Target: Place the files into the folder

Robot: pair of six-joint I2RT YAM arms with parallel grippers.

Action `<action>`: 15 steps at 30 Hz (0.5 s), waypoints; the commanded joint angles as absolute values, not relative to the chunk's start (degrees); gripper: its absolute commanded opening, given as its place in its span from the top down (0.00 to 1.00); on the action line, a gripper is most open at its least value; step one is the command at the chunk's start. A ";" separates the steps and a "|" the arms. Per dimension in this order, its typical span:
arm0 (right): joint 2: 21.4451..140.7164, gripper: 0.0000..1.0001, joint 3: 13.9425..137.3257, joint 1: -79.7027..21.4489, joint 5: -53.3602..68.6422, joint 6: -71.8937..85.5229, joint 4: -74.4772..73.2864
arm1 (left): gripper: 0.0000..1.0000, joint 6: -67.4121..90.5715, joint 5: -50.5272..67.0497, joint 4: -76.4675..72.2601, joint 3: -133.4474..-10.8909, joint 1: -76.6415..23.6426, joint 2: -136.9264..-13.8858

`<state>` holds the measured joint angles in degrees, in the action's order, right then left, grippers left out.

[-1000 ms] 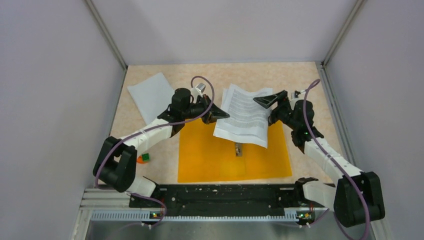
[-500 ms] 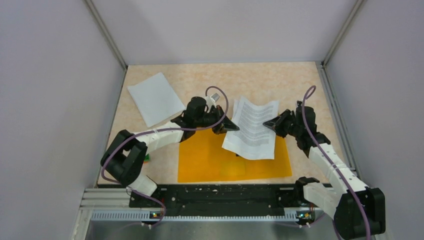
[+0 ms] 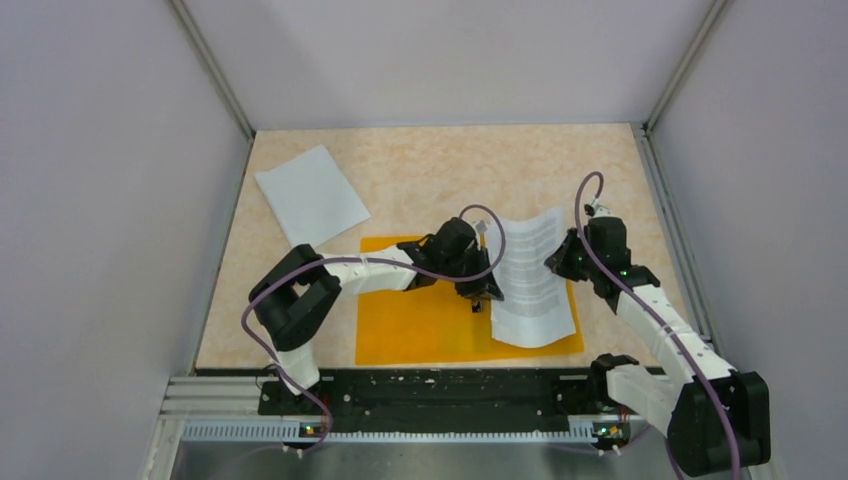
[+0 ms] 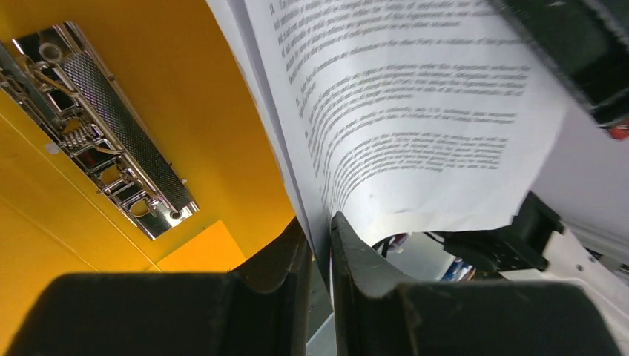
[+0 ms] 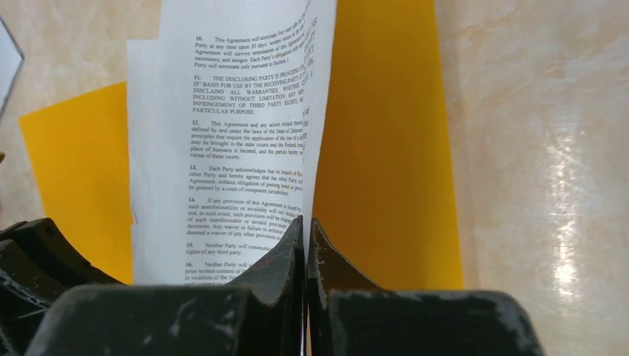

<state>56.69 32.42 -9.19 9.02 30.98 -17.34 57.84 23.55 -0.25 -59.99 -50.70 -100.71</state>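
The printed file [image 3: 533, 275] is held bowed above the right half of the orange folder [image 3: 420, 325]. My left gripper [image 3: 487, 291] is shut on its left edge, seen in the left wrist view [image 4: 320, 230] with the text sheet [image 4: 400, 111] rising from the jaws. My right gripper [image 3: 562, 262] is shut on its right edge [image 5: 305, 222], the printed sheet [image 5: 222, 148] curling over the folder [image 5: 386, 148]. The blank file [image 3: 311, 195] lies flat at the far left. The folder's metal clip [image 4: 104, 130] shows beside the left gripper.
A small green and orange toy block is hidden behind the left arm. Grey walls enclose the table on three sides. The black rail [image 3: 440, 390] runs along the near edge.
Both grippers have carried the printed sheet toward me and to the right, from the far edge of the folder to over its right half. The sheet has turned more upright lengthwise.
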 commanded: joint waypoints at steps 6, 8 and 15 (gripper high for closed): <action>57.92 1.00 35.62 -8.83 3.41 22.36 -14.48 | 0.80 54.01 16.76 10.82 -66.11 -53.96 -106.04; 58.42 1.00 35.50 -8.88 4.30 22.76 -14.18 | 0.80 54.20 16.08 11.75 -66.33 -54.33 -106.29; 59.99 1.00 35.84 -11.03 4.06 22.69 -14.33 | 0.83 55.86 15.83 13.28 -65.93 -54.70 -107.85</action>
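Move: About 8 cm to the right of the left hand, 6 cm farther out and 6 cm lower, is the middle of the files. It lies some 6 cm to the right hand's left, roughly level with it fore and aft and 5 cm below. From the left hand, the folder's right half is centred 7 cm to the right, 3 cm ahead and 8 cm down, and the metal clip is 4 cm left, 3 cm ahead and 7 cm down. Sinking some 5 cm beside the files' left edge, the left hand eases back about 2 cm and then slightly left, tipping its already slightly open fingers about 15 degrees more steeply down towards the folder. The right hand keeps its pinch on the files' raised right edge, drawing it a good centimetre to the right and a little forward, then sinking slightly. ##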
